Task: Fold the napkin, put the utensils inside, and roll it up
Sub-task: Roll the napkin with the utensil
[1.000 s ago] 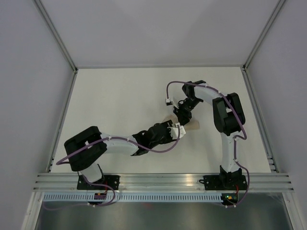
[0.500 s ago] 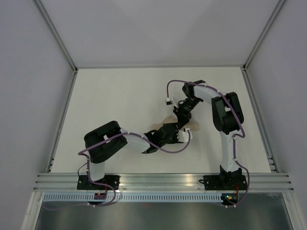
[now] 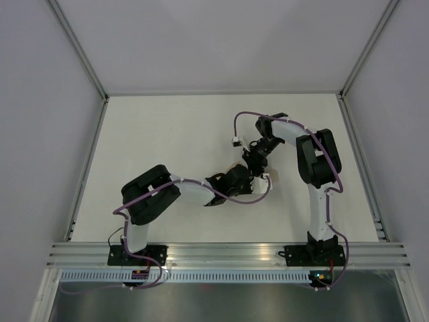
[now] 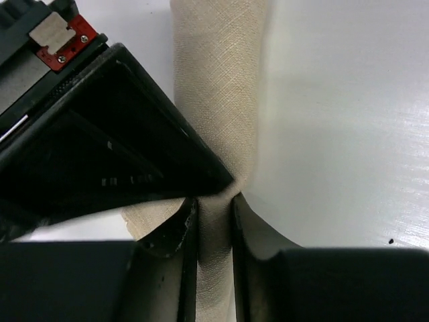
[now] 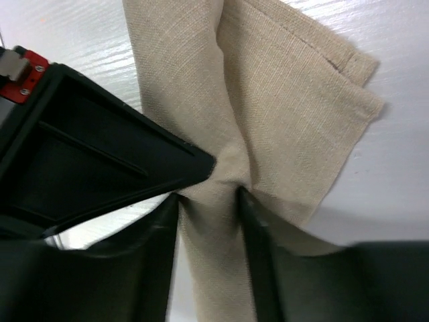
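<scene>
The tan napkin lies bunched into a narrow roll on the white table. My left gripper is shut on it, the cloth squeezed between both fingers. My right gripper is opening on the same cloth from the other side, its fingers loose around a pinched neck below a fanned-out hemmed corner. Each wrist view shows the other gripper's black body touching close by. From above, the left gripper and right gripper meet mid-table and cover most of the napkin. No utensils show.
The white table is walled by grey panels on three sides. An aluminium rail runs along the near edge with both arm bases on it. Purple cables loop off each arm.
My left arm has lowered its gripper onto the napkin beside the right gripper. The right arm has hardly moved.
</scene>
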Controlling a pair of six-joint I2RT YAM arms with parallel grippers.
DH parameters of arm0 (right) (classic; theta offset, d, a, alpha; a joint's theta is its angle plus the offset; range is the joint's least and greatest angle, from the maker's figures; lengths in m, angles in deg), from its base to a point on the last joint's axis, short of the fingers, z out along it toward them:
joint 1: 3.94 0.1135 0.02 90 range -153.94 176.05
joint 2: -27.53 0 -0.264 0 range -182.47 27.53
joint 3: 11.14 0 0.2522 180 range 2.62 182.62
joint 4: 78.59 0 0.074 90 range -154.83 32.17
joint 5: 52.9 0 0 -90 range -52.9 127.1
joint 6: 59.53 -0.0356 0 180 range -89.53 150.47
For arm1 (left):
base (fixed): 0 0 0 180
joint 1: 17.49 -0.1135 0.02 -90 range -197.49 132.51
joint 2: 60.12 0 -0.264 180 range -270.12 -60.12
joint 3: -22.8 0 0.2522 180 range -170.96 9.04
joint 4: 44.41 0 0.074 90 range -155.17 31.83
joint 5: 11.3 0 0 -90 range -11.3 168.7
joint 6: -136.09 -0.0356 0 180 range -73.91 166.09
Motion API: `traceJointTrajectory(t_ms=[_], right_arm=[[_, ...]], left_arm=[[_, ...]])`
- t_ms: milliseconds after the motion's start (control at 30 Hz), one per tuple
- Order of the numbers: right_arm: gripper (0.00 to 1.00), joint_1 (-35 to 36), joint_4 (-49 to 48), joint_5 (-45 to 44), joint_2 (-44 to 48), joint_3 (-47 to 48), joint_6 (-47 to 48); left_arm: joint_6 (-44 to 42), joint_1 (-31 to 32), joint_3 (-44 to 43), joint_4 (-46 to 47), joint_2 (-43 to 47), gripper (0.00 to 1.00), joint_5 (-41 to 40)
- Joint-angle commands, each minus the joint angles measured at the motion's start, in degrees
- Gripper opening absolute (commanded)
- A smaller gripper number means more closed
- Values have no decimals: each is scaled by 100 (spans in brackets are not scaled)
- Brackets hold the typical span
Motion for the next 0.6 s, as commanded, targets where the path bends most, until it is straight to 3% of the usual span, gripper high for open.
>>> traceJointTrajectory(t_ms=[0,200,400,567], right_arm=[[56,77,-557,-417,-218,-595,222],[69,33,-1627,-407,678,-1140,-533],[73,-213,-3682,-970,1970,-2071,-2246],[73,-898,-4388,-759,2708,-2467,-2827]], left_arm=[[647,-51,-403,-1204,-376,15,1050],[1078,-60,-633,-1601,-455,11,1579],[1386,-174,-729,-1891,-385,11,2150],[1623,-393,-765,-2188,-210,12,2755]])
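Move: The rolled napkin runs roughly left to right through both my grippers: pinched at my left fingertips, and straddled by my right fingers about 3 cm to the right, which are already easing open. Its loose flap lies on the table about 4 cm ahead and 2 cm to the left of my left hand. The roll's right end is some 7 cm to the right of my left hand and 1 cm back. I open my right fingers wider, let go of the roll and take my right hand away forward and to the right, about 5 cm, rising nearly 3 cm late on, as the wrist turns clockwise some 20 degrees. My left hand keeps its pinch, easing the roll about 2 cm right and back while its fingers tip steeper. ##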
